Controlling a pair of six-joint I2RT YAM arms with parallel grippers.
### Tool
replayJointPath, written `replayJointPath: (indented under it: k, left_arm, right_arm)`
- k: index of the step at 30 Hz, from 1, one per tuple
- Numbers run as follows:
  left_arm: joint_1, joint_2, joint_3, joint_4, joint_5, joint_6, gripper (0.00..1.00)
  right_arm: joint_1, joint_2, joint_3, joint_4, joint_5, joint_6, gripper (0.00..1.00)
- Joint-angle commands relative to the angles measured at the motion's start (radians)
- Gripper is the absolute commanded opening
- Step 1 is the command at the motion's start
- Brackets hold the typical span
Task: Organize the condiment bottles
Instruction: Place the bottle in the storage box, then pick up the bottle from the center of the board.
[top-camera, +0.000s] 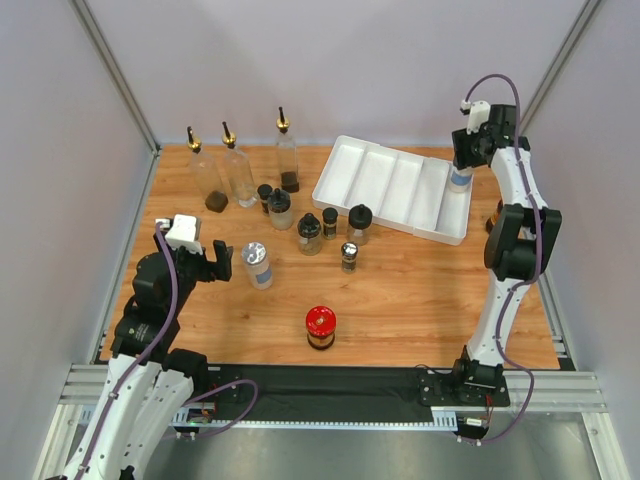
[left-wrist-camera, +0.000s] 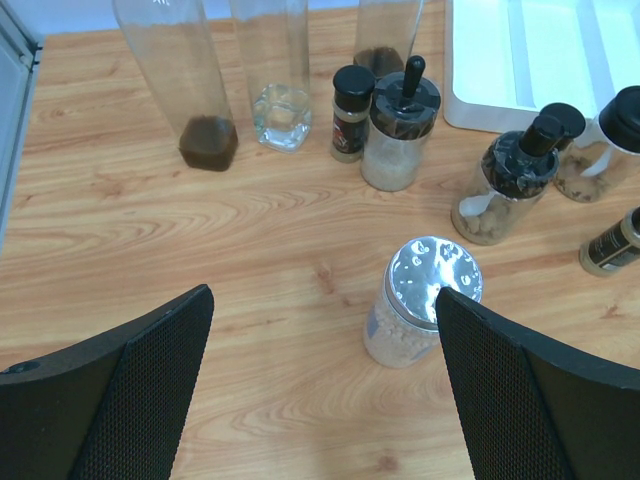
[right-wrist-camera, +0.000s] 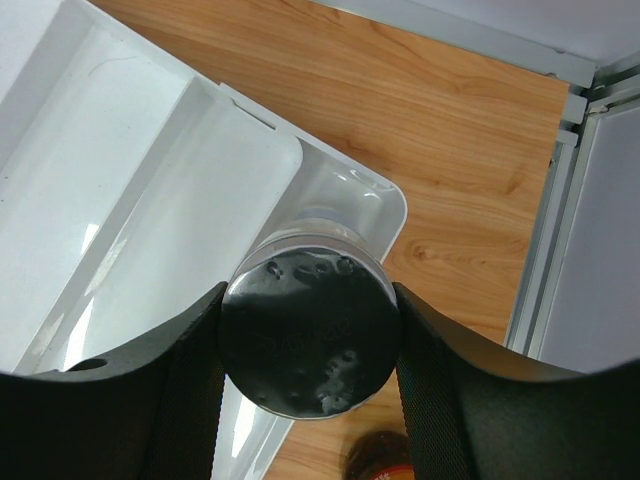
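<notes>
My right gripper (top-camera: 461, 166) (right-wrist-camera: 308, 335) is shut on a silver-lidded shaker (top-camera: 459, 181) (right-wrist-camera: 308, 340), upright at the far end of the white tray's (top-camera: 385, 185) rightmost compartment (right-wrist-camera: 250, 190). I cannot tell if its base touches the tray. My left gripper (top-camera: 221, 262) (left-wrist-camera: 325, 390) is open high over the table. A second silver-lidded shaker (top-camera: 257, 264) (left-wrist-camera: 422, 300) stands just ahead, by the right finger (left-wrist-camera: 540, 400). Three tall pourer bottles (top-camera: 237, 170) (left-wrist-camera: 185, 90) line the back left. Small black-capped jars (top-camera: 309, 232) (left-wrist-camera: 400, 125) cluster mid-table. A red-lidded jar (top-camera: 320, 326) stands alone near the front.
A dark jar (right-wrist-camera: 385, 462) sits on the table right of the tray, under my right wrist. Grey walls and metal frame rails (top-camera: 120, 90) close in the table. Bare wood (top-camera: 430, 290) lies front right.
</notes>
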Motion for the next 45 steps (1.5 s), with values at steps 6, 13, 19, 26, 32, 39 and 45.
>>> replayJointPath:
  k: [6,13,19,26,32,39,45]
  left_arm:
    - [-0.002,0.005,0.017,-0.008,0.001,0.014,1.0]
    - [-0.002,0.002,0.017,-0.01,0.002,0.014,1.0]
    - [-0.002,-0.007,0.018,-0.01,0.005,0.009,1.0]
    - [-0.003,-0.016,0.02,-0.01,-0.005,0.002,1.0]
    - [-0.002,0.01,0.058,-0.032,0.024,-0.037,1.0]
    - [-0.002,0.065,0.175,-0.207,0.068,-0.113,1.0]
    - [-0.002,0.039,0.184,-0.273,0.13,-0.176,1.0]
  right_arm:
    - [-0.008,0.004,0.065,0.077,0.0,0.029,0.78]
    - [-0.011,-0.078,0.055,0.06,-0.008,0.028,1.0]
    - [-0.002,-0.246,-0.026,-0.001,-0.102,0.026,1.0]
    - [0.061,-0.56,-0.337,-0.133,-0.388,0.006,1.0]
    - [0.229,-0.884,-0.702,-0.156,-0.449,-0.021,1.0]
    - [0.271,-1.113,-0.93,-0.136,-0.629,-0.07,1.0]
    - [0.272,-1.202,-1.071,-0.047,-0.733,-0.098,1.0]
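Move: My right hand still pinches the silver-capped bottle by its top, with the far end of the storage box's right-end compartment straight beneath, its floor roughly 12 cm down. The red-capped bottle stands about 13 cm back and 10 cm right of me. Along my way out, the black-lidded jar is some 17 cm back and 34 cm left, the small spice jar 26 cm back and 37 cm left. From my left hand that compartment spot is about 31 cm ahead and 80 cm right, some 20 cm lower. I ease the bottle down barely 1 cm with my right hand, then open the fingers fully and come free of its cap. Rising about 15 cm, I swing back and left over the box, then sink partway towards the small spice jar, ending some 33 cm back and 22 cm left with the hand turned about 45 degrees counter-clockwise. Near the end my left hand draws back about 2 cm and tips slightly down. ##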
